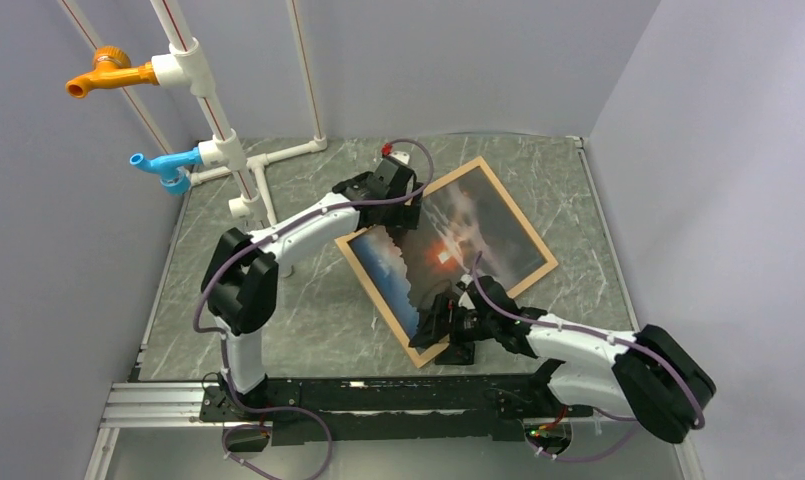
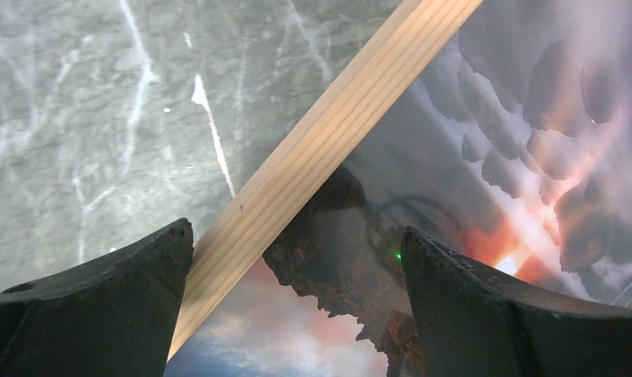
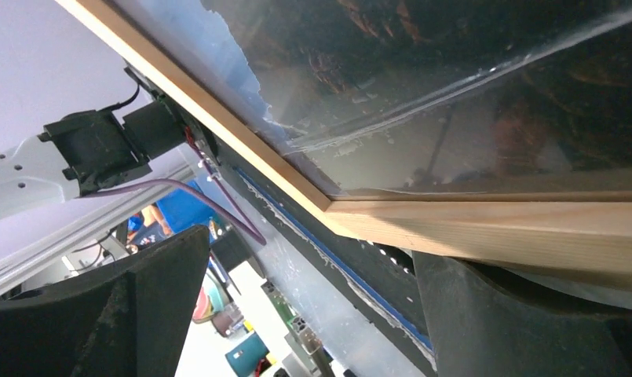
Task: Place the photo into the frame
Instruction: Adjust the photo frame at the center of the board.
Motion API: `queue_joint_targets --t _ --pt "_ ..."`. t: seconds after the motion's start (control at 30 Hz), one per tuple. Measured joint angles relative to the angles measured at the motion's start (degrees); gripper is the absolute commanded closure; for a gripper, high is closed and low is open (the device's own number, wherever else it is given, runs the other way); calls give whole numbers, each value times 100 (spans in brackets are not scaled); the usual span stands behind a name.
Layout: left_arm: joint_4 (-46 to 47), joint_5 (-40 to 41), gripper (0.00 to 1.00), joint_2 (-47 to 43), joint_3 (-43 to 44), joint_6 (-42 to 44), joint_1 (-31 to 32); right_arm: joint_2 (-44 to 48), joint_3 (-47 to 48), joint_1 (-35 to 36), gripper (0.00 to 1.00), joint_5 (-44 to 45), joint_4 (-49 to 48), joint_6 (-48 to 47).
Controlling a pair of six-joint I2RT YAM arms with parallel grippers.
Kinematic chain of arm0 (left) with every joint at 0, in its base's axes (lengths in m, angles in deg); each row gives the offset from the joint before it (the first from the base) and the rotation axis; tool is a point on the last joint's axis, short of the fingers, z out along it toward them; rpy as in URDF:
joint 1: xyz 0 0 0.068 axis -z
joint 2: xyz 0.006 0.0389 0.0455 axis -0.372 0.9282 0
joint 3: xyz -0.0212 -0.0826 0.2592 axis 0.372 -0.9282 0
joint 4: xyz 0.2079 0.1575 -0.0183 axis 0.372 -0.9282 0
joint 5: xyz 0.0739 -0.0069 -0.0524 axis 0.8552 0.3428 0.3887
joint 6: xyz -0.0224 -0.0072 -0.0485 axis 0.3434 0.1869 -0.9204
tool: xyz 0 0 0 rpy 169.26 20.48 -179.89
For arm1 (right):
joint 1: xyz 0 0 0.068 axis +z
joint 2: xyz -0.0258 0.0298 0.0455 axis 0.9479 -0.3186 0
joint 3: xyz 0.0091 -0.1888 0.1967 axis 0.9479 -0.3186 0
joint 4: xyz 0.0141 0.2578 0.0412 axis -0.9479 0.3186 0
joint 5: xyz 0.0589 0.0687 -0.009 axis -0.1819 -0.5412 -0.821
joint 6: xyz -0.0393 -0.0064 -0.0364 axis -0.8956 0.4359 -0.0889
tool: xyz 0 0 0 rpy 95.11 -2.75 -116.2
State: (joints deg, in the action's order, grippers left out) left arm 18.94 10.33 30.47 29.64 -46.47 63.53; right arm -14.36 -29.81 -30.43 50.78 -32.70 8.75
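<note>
The light-wood frame (image 1: 518, 210) lies askew on the grey marbled table, and the photo (image 1: 478, 225), a dark seascape with a glowing sun, sits inside it. My left gripper (image 1: 400, 215) is open over the frame's far-left strip (image 2: 328, 141). One of its fingers (image 2: 124, 306) is over the table and the other over the photo (image 2: 454, 157). My right gripper (image 1: 440, 325) stands open at the frame's near corner. In the right wrist view the wood strip (image 3: 493, 228) passes just above one finger (image 3: 516, 322), with the glossy photo (image 3: 414, 94) beyond it. I cannot tell whether they touch.
A white pipe rig (image 1: 218, 120) with an orange tap (image 1: 103, 72) and a blue tap (image 1: 163, 168) stands at the back left. Grey walls enclose the table on three sides. A metal rail (image 1: 158, 405) runs along the near edge by the arm bases.
</note>
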Motion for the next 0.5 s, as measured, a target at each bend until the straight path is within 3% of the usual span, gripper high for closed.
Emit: queue_joint_targets --t 0.2,0.5 --pt "-251 334 1 151 216 133 -20 -533 304 142 0 68 -142 101" --pt "-476 98 1 1246 498 251 -125 247 160 173 0 396 455 59"
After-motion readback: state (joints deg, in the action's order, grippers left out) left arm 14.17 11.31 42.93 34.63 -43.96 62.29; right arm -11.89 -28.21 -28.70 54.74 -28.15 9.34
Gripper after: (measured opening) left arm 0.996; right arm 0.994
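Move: Between the left hand's open fingers is the frame's raised long side, with the board some 10 cm below the hand point. The photo frame's middle lies about 9 cm back, 9 cm right and 6 cm down from there; its left corner is roughly 13 cm left and 6 cm back. From the right hand, the frame's middle is about 15 cm ahead, 2 cm right and 3 cm up, and the near corner about 4 cm left and 3 cm back. Lowering the raised side of the photo frame towards the board, the left hand keeps the wooden edge between its wide-open fingers. After a slight shift of about 1 cm left and forward it sinks some 8 cm, its wrist tipping further down and rolling left side up, 10 degrees or so. The right hand stays within about a centimetre at the near corner, one open finger still along the edge's outer side. ##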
